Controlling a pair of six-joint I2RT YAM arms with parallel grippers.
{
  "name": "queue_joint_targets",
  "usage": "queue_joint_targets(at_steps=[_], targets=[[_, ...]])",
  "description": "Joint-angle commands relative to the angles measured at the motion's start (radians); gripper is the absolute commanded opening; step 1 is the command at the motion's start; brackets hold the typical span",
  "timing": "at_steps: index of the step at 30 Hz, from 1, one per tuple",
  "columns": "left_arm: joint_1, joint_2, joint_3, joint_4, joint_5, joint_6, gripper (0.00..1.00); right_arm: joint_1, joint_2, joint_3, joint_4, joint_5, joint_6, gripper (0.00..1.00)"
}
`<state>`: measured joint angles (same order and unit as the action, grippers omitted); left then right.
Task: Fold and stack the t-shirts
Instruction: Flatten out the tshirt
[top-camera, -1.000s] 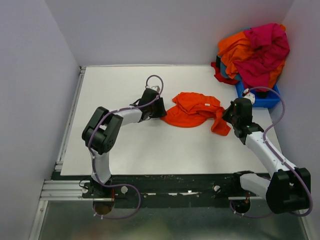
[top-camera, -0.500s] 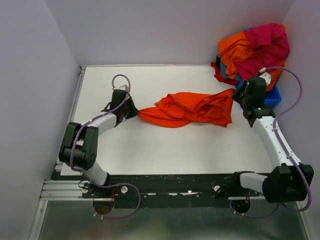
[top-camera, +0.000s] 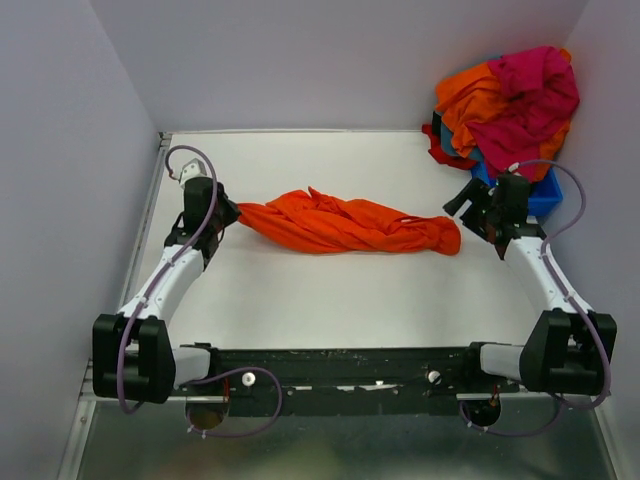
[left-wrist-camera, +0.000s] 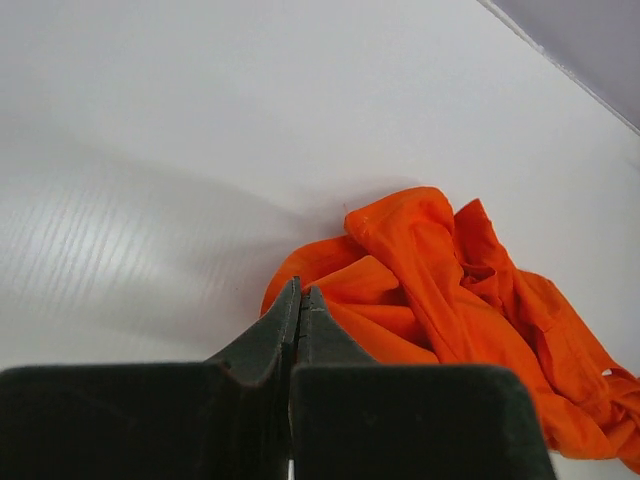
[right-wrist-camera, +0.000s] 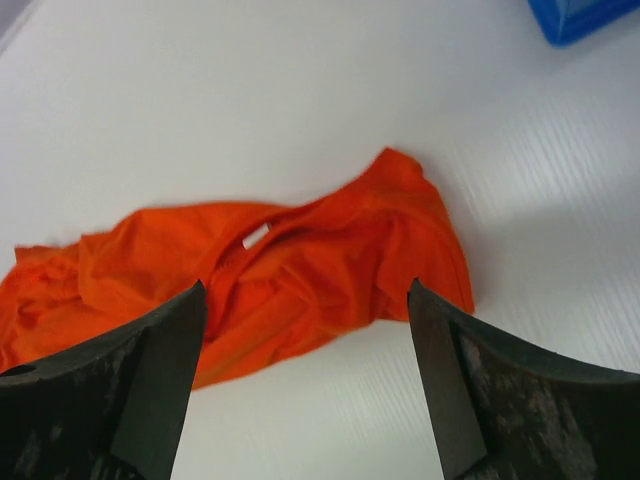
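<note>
An orange t-shirt (top-camera: 345, 225) lies twisted and stretched out left to right across the middle of the white table (top-camera: 330, 290). My left gripper (top-camera: 228, 213) is at its left end, jaws shut with the shirt's edge at their tips (left-wrist-camera: 300, 292); the shirt (left-wrist-camera: 440, 290) bunches just beyond. My right gripper (top-camera: 468, 207) is open, just right of and above the shirt's right end. In the right wrist view its fingers spread wide (right-wrist-camera: 305, 300) with the shirt's collar and white label (right-wrist-camera: 300, 270) lying between them on the table, not held.
A blue bin (top-camera: 535, 200) at the back right corner holds a heap of orange, magenta and red shirts (top-camera: 510, 95); its corner also shows in the right wrist view (right-wrist-camera: 585, 15). Walls close the table at the back and on both sides.
My left gripper pulled the shirt's left end further left, drawing the shirt out long. My right gripper let go of the right end, which dropped to the table, and opened.
</note>
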<state>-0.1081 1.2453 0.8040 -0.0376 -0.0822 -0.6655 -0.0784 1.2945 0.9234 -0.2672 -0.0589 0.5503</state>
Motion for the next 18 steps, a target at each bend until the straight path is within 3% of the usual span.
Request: queue_joint_targets(at_steps=[1, 5, 11, 18], targets=[[0.01, -0.017, -0.006, -0.021, -0.042, -0.023, 0.0, 0.0, -0.078, -0.118, 0.033, -0.107, -0.053, 0.88], [0.01, -0.026, -0.081, 0.033, 0.001, -0.045, 0.0, 0.031, -0.055, -0.152, 0.048, -0.113, -0.088, 0.82], [0.005, -0.041, -0.239, 0.134, 0.081, -0.062, 0.0, 0.248, 0.116, 0.035, -0.041, -0.075, -0.19, 0.77], [0.005, -0.099, -0.35, 0.136, 0.081, -0.045, 0.0, 0.387, 0.333, 0.205, -0.095, -0.026, -0.234, 0.7]])
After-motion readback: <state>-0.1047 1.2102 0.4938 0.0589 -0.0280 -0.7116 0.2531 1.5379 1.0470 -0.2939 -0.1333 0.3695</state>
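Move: Hanging from the shut left fingers is the orange shirt's left end; the bare table spot it is bound for lies some 8 cm back and 14 cm below, and the shirt's middle about 28 cm to this hand's right, 1 cm ahead. From the empty right hand, the shirt's middle is some 25 cm left, 2 cm ahead and 12 cm below, its right end almost underneath, about 2 cm ahead, and the blue box roughly 18 cm ahead, 18 cm right. Lowering the pinched left end of the shirt, the left hand sinks about 10 cm while drawing back some 6 cm, tipping slightly down, fingers still shut. The right hand, open and narrowing a little, first dips down and back, then sweeps about 13 cm left over the shirt towards its middle, coming forward again and turning some 30 degrees counter-clockwise. ##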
